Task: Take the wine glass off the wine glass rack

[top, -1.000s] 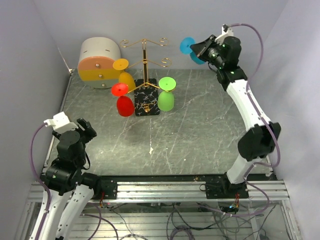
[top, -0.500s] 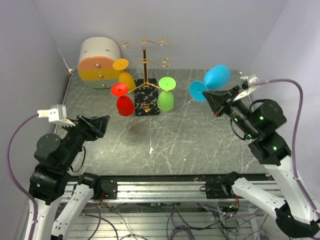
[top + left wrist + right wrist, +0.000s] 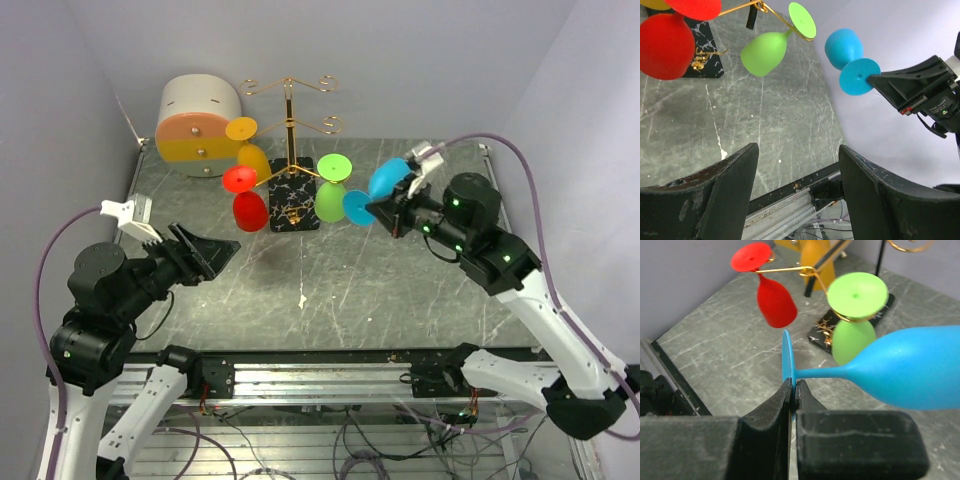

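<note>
The gold wine glass rack (image 3: 288, 130) stands on its black marble base (image 3: 294, 206) at the back of the table. A red glass (image 3: 248, 206), a yellow glass (image 3: 252, 158) and a green glass (image 3: 332, 197) hang from its arms. My right gripper (image 3: 385, 212) is shut on the foot of a blue wine glass (image 3: 386, 181), held in the air right of the rack, its bowl pointing back right. The right wrist view shows the jaws pinching the blue foot (image 3: 787, 365). My left gripper (image 3: 218, 254) is open and empty over the near left table; the blue glass (image 3: 844, 47) shows ahead of it.
A round white-and-orange drawer box (image 3: 197, 125) sits at the back left corner, beside the rack. Grey walls close in the left, back and right. The aluminium rail (image 3: 330, 380) with the arm bases runs along the near edge.
My right arm has swung down and left from the back right corner, carrying the blue glass toward the rack's right side. My left arm has lifted and its gripper now points toward the table's middle.
</note>
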You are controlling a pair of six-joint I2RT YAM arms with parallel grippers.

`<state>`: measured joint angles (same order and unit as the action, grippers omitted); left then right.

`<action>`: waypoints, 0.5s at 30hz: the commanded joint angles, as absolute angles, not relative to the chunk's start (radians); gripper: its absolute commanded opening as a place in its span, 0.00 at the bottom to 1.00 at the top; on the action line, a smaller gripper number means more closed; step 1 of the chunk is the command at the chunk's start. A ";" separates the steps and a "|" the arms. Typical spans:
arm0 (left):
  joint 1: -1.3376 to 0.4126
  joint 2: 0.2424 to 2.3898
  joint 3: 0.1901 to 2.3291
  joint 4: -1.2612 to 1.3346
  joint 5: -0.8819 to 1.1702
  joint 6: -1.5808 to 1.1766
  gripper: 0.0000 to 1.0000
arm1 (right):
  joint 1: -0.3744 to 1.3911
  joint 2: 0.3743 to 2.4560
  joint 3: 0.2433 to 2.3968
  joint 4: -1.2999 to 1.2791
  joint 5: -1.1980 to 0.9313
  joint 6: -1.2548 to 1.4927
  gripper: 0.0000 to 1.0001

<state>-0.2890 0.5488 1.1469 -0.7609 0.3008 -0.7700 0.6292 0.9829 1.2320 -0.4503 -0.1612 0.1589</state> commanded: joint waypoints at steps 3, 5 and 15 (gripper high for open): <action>-0.295 0.527 1.165 -0.837 0.310 -0.825 0.76 | 0.922 1.098 1.371 -0.444 0.100 0.069 0.00; -0.295 0.517 1.161 -0.838 0.301 -0.834 0.76 | 1.075 1.142 1.410 -0.452 0.338 0.022 0.00; -0.294 0.490 1.139 -0.833 0.340 -0.926 0.76 | 1.509 1.232 1.200 -0.065 0.943 -0.430 0.00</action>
<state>-0.2890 0.5091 1.1492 -0.8463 0.2924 -0.8551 1.4269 1.2472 1.3193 -0.3134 0.6758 -0.1665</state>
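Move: The right gripper pinches the blue wine glass by its foot, the bowl pointing forward-right and somewhat up. The open left gripper waits about 22 cm to its left, 9 cm back and nearly level. From the right hand, the green glass hangs about 9 cm ahead, 6 left and 5 lower, the red one 7 ahead, 20 left and 5 lower. From the left hand, the blue glass lies some 14 cm ahead, 26 right and 3 higher. Carry the blue wine glass with the right arm towards the open left gripper, about 12 cm left and 8 cm back, nearly level, first mainly left, then curving back. Keep the foot pinched and roll the wrist nearly 30 degrees about the fingers' line so the bowl swings up. Keep the left gripper open, easing it only a centimetre or two back. ##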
